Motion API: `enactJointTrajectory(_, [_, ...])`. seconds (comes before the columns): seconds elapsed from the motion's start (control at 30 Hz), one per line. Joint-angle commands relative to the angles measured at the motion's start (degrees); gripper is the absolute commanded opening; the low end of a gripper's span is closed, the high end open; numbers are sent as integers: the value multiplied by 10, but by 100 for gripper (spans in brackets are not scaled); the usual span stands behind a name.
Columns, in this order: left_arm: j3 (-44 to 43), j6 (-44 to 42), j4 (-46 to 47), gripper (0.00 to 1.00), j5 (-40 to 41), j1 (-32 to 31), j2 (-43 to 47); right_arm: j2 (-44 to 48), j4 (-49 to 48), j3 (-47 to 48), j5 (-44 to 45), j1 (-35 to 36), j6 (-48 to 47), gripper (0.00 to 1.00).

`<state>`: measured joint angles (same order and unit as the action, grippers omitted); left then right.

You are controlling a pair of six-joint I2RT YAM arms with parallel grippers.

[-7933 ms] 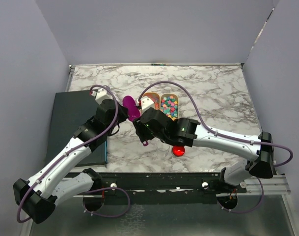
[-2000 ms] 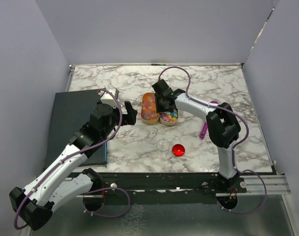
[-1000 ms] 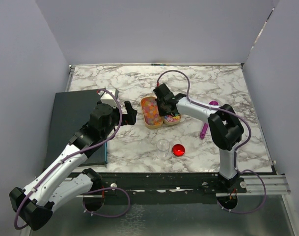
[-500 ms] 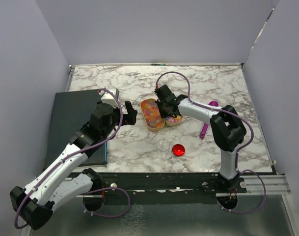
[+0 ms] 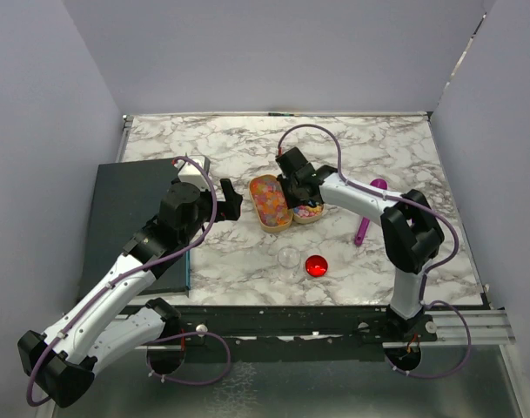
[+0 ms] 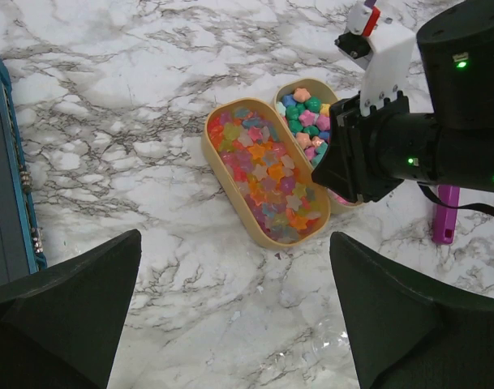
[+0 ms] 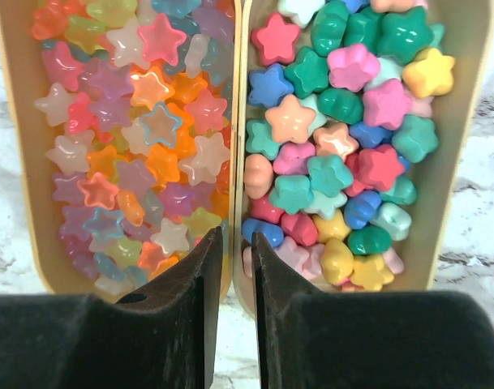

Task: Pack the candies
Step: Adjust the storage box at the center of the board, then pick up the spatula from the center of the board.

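Two tan oval trays lie side by side mid-table, both full of candies. The left tray (image 7: 27, 162) holds translucent star candies (image 7: 133, 121). The right tray (image 7: 453, 162) holds opaque pastel candies (image 7: 344, 121). My right gripper (image 7: 237, 239) points down at their near ends, one finger in each tray. The two touching walls run between the fingers, which are slightly parted. From above, the right gripper (image 5: 292, 193) covers the seam. My left gripper (image 6: 234, 237) hangs wide open and empty, above and left of the trays (image 5: 271, 202).
A purple scoop (image 5: 366, 222) lies right of the trays. A small clear cup (image 5: 288, 257) and a shiny red lid (image 5: 315, 266) sit nearer the front edge. A dark flat case (image 5: 130, 218) covers the table's left side.
The right gripper's fingers have parted a little around the tray walls. The trays have shifted slightly. The left arm has stayed put.
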<state>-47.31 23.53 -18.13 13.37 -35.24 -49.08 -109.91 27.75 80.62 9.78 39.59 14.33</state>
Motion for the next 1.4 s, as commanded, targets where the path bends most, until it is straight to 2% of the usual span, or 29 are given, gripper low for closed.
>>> enactJointTrajectory(0.0, [6, 3, -3, 99, -9, 3, 3, 50, 30, 17, 33, 5, 15, 26])
enactJointTrajectory(0.13, [6, 3, -4, 99, -9, 3, 5, 88, 50, 4, 78, 5, 38, 29])
enactJointTrajectory(0.43, [5, 2, -3, 99, -13, 4, 10, 229, 70, -97, 165, 5, 107, 37])
enactJointTrajectory(0.6, [4, 3, -3, 99, -23, 5, 9, 292, 94, -136, 203, 4, 139, 48])
enactJointTrajectory(0.7, [4, 4, -3, 99, -24, 5, 12, 313, 118, -154, 236, 4, 162, 51])
enactJointTrajectory(0.87, [5, 5, -3, 99, -25, 5, 15, 338, 146, -196, 279, -6, 205, 65])
enactJointTrajectory(1.03, [5, 5, -3, 99, -27, 5, 17, 352, 128, -249, 273, -40, 226, 75])
enactJointTrajectory(1.37, [5, 5, -1, 99, -30, 5, 15, 328, 38, -315, 213, -153, 228, 75])
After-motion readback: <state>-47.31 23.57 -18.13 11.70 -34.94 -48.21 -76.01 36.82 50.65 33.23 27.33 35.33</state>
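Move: The purple scoop lies about 25 cm to the right of the right hand, some 3 cm back and 5 cm below. The box of opaque candies has its middle 4 cm ahead and 4 cm right, the box of clear candies 1 cm ahead and 6 cm left; the red bowl is some 19 cm back and 9 cm right. From the left hand the scoop is about 42 cm right, 2 cm back and 22 cm below. Right hand rises 10 cm off the boxes, swings right 20, back 8, opening, then sinks towards the scoop. ##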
